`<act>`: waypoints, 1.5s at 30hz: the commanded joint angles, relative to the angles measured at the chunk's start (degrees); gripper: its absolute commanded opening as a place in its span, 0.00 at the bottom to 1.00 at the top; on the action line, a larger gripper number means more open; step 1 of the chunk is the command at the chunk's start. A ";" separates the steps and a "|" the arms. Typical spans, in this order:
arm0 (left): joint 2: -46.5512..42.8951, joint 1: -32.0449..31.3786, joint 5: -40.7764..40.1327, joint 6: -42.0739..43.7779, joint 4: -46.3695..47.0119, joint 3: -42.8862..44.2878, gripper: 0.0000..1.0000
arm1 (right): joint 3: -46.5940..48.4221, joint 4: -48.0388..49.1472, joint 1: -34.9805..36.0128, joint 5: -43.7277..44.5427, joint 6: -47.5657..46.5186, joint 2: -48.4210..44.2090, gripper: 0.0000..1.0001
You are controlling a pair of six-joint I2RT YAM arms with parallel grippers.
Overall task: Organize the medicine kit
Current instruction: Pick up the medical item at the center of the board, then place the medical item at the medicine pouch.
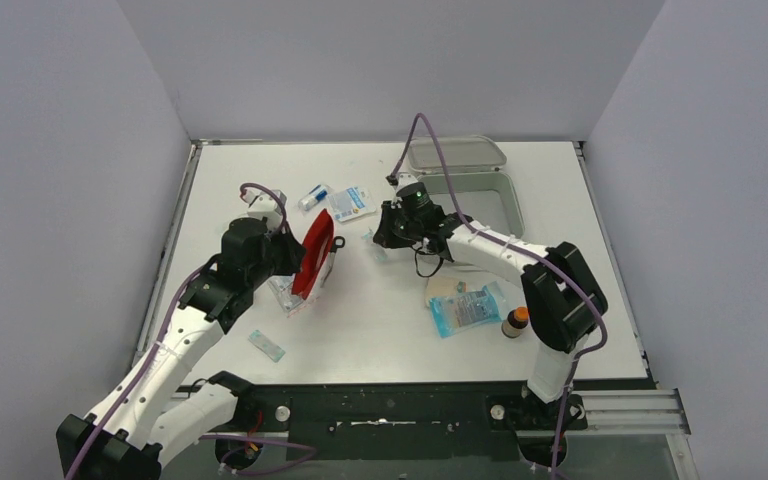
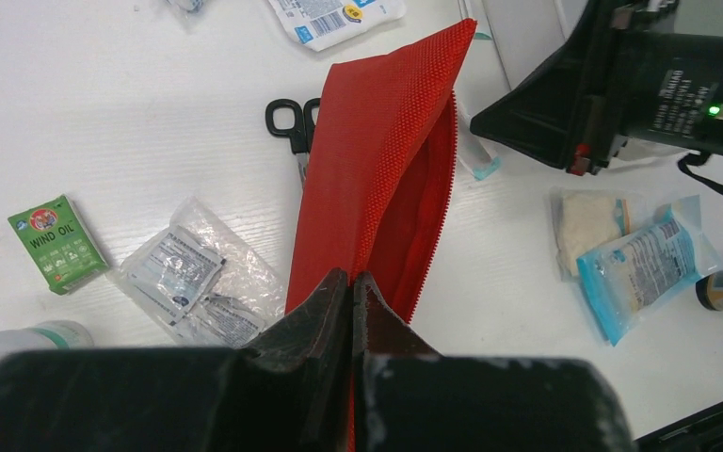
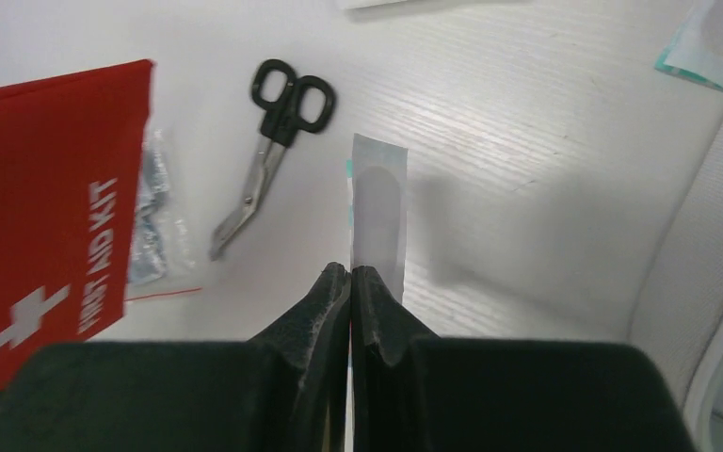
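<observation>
The medicine kit (image 1: 508,205), a pale grey box, lies at the back right with its lid (image 1: 457,152) swung open; its wall (image 3: 706,254) also fills the right edge of the right wrist view. My left gripper (image 2: 351,278) is shut on the near edge of a red First Aid Kit pouch (image 2: 377,179), holding it on edge with its zip mouth gaping (image 1: 317,250). My right gripper (image 3: 350,270) is shut on the end of a thin grey plaster strip (image 3: 379,202), between pouch and box (image 1: 378,243).
Black-handled scissors (image 3: 273,122) lie beside the pouch. A green Wind Oil box (image 2: 56,243) and bagged sachets (image 2: 193,273) sit left of it. A blue pack (image 1: 468,308), gauze (image 2: 588,221) and a brown bottle (image 1: 515,321) lie right. A blue-white packet (image 1: 350,203) is at the back.
</observation>
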 commanded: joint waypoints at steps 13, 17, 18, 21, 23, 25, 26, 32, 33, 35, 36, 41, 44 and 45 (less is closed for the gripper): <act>5.89 0.87 2.54 -10.52 10.27 1.33 0.00 | -13.29 20.87 5.52 -5.51 21.35 -22.96 0.00; 6.69 1.38 3.85 -12.52 10.84 1.18 0.00 | -13.88 23.53 7.16 -4.65 24.17 -24.16 0.00; 6.82 1.58 4.37 -13.04 10.94 1.03 0.00 | -14.07 24.28 7.60 -4.32 24.75 -24.41 0.00; 7.23 2.22 6.12 -15.48 11.73 -0.11 0.00 | -15.06 27.39 8.95 -1.24 26.97 -24.41 0.00; 7.72 2.77 9.14 -17.37 12.92 -0.25 0.00 | -16.16 31.41 9.32 0.05 29.99 -23.38 0.00; 8.04 2.85 11.19 -18.64 13.26 0.02 0.00 | -16.49 34.16 9.66 1.69 31.84 -21.67 0.00; 7.95 2.85 11.78 -19.31 13.50 0.11 0.00 | -16.27 34.57 9.97 2.81 32.22 -20.72 0.00; 5.97 2.94 12.94 -22.42 15.25 -0.42 0.00 | -14.61 32.22 12.21 7.12 33.26 -16.19 0.00; 5.72 2.94 12.94 -22.48 15.25 -0.47 0.00 | -14.41 31.81 12.69 8.04 33.32 -15.79 0.00; 5.22 2.94 13.38 -22.45 15.55 -0.66 0.00 | -13.57 30.93 13.39 9.34 33.34 -14.70 0.00; 4.91 2.94 13.63 -22.43 15.93 -0.83 0.00 | -12.90 30.09 13.78 9.97 33.46 -14.03 0.00; 4.55 2.94 13.91 -22.28 17.34 -1.90 0.00 | -10.53 28.86 15.20 13.52 33.84 -11.43 0.00; 4.78 3.02 14.20 -22.08 17.41 -2.31 0.00 | -9.43 27.42 15.50 16.79 34.00 -10.60 0.00; 4.77 3.02 14.25 -22.08 17.48 -2.46 0.00 | -8.79 26.45 15.39 17.62 33.89 -10.12 0.00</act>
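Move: The red first aid pouch I'm taking the sachet to has its middle about 12 cm left of my right hand, 6 cm back and 8 cm higher. On the table some 8 cm below my right hand, the scissors lie about 10 cm left and 1 cm ahead, the zip bag 17 cm left and 7 cm back, the blue-white packet 5 cm left and 14 cm ahead. From my left hand, the sachet is about 13 cm right, 8 cm ahead and 12 cm lower. Keeping the sachet pinched, I lift my right hand some 16 cm while drawing it back and left, then sink about 6 cm, still going left, to the pouch's open mouth, swinging the fingers up from steeply down to nearly level leftward. My left hand keeps its grip on the pouch, brings it about 5 cm right and a little forward to meet the sachet, and rolls some 25 degrees so its fingers turn rightward. ##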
